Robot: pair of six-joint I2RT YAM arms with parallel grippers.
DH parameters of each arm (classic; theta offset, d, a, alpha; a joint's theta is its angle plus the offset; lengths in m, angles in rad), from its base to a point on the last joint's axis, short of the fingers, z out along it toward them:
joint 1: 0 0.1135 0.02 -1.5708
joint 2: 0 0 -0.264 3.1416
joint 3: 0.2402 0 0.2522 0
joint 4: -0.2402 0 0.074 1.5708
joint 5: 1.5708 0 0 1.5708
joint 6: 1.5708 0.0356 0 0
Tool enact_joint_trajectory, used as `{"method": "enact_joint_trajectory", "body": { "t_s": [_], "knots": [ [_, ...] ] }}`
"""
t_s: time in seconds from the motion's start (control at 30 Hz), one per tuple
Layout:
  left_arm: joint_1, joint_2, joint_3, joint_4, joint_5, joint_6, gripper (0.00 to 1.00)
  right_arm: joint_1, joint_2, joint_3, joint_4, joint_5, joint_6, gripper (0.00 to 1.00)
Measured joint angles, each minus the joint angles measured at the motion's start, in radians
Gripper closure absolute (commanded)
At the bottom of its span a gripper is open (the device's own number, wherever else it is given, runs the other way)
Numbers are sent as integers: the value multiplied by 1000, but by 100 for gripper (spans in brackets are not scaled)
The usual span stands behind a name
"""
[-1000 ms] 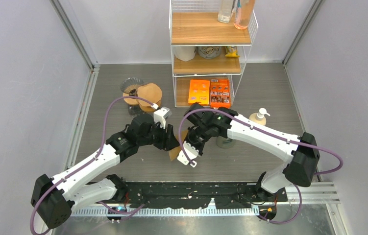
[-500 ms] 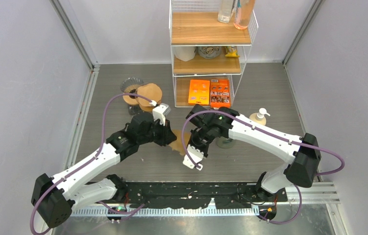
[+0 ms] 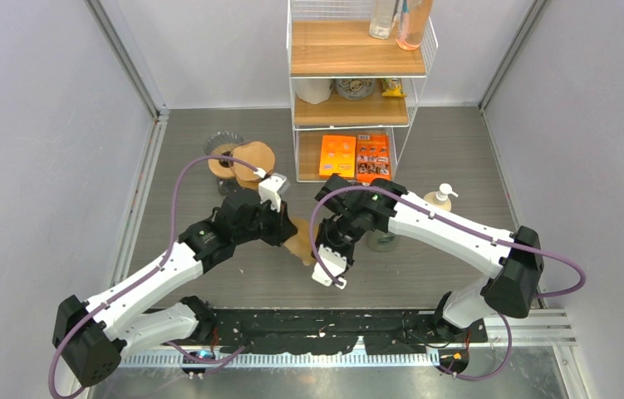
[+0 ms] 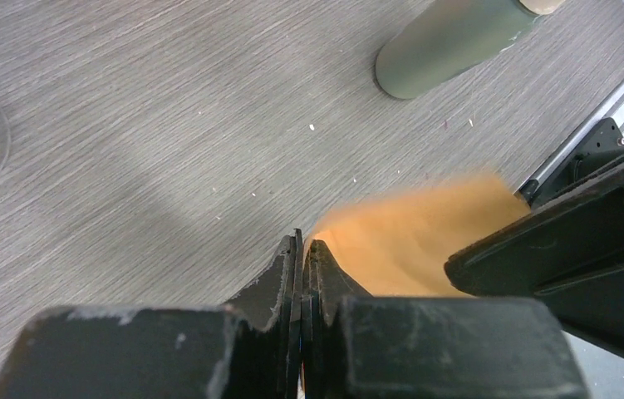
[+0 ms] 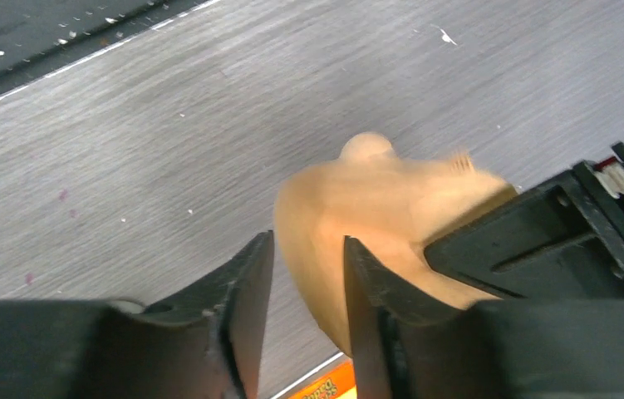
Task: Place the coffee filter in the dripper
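Observation:
A brown paper coffee filter (image 3: 301,242) hangs above the table between my two grippers. My left gripper (image 3: 290,234) is shut on its left edge; in the left wrist view the fingertips (image 4: 304,246) pinch the filter (image 4: 408,241) tight. My right gripper (image 3: 323,238) stands open at the filter's right side. In the right wrist view its fingers (image 5: 308,243) are apart, with the filter (image 5: 358,199) just beyond them and partly behind the right finger. The clear glass dripper (image 3: 223,143) sits at the back left, beside a stack of brown filters (image 3: 253,158).
A wire shelf (image 3: 358,83) stands at the back with orange boxes (image 3: 356,156) on its lowest level. A soap dispenser (image 3: 439,198) and a grey-green cup (image 3: 381,242) stand right of the grippers; the cup (image 4: 449,41) also shows in the left wrist view.
My left gripper has shut on the filter's edge. My right gripper, shut on the filter before, has opened and let it go. The filter has shifted slightly up and back.

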Motion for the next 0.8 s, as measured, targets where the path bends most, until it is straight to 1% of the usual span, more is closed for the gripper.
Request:
{"method": "enact_joint_trajectory", "body": {
  "t_s": [0.03,0.13,0.17,0.23,0.27,0.3,0.33,0.4,0.43,0.47,0.57,0.67,0.8],
  "knots": [
    [0,0,0,-2,0,2,96,0,-1,-1,16,6,15,46],
    [0,0,0,-7,-1,5,99,0,-12,-13,84,40,55,38],
    [0,0,0,-9,-1,6,100,0,-23,-23,113,57,71,32],
    [0,0,0,-12,-2,8,100,0,-52,-39,156,91,97,26],
    [0,-1,0,-14,-5,8,100,0,-74,-48,183,110,108,20],
    [0,-3,0,-17,-9,8,100,0,-97,-57,206,127,122,18],
    [0,-7,0,-20,-15,8,100,0,-119,-65,225,138,134,10],
    [0,-17,0,-28,-29,8,100,0,-177,-91,274,161,161,3],
    [0,-25,0,-33,-39,8,100,0,-209,-108,299,169,176,1],
    [0,-33,0,-37,-49,8,100,0,-241,-128,327,178,190,4],
    [0,-76,2,-67,-101,7,100,-5,-340,-211,431,202,258,5],
    [0,-134,15,-106,-165,3,100,-39,-415,-286,557,227,385,4],
    [0,-220,56,-166,-275,-11,100,-134,-462,-350,742,264,589,5]
  ]
}}
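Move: The left gripper holds the coffee filter by its edge; the empty ribbed dripper stands some 23 cm ahead and 18 cm to its left, about 3 cm lower. The dripper already lined with a filter is some 20 cm ahead and 11 cm to the left, at a similar height. From the right hand, the held filter lies about 4 cm left and 3 cm ahead, and the green bottle 15 cm right, 6 cm ahead and 10 cm lower. Open the right fingers the rest of the way and draw that hand clear of the filter, up about 11 cm and forward some 9 cm, drifting right late on, with its left side rising and the wrist turning clockwise. Hold the left gripper nearly still at first, keeping its pinch, then carry the filter left and up, about 6 cm leftward, towards the empty dripper, turning slightly counter-clockwise. ##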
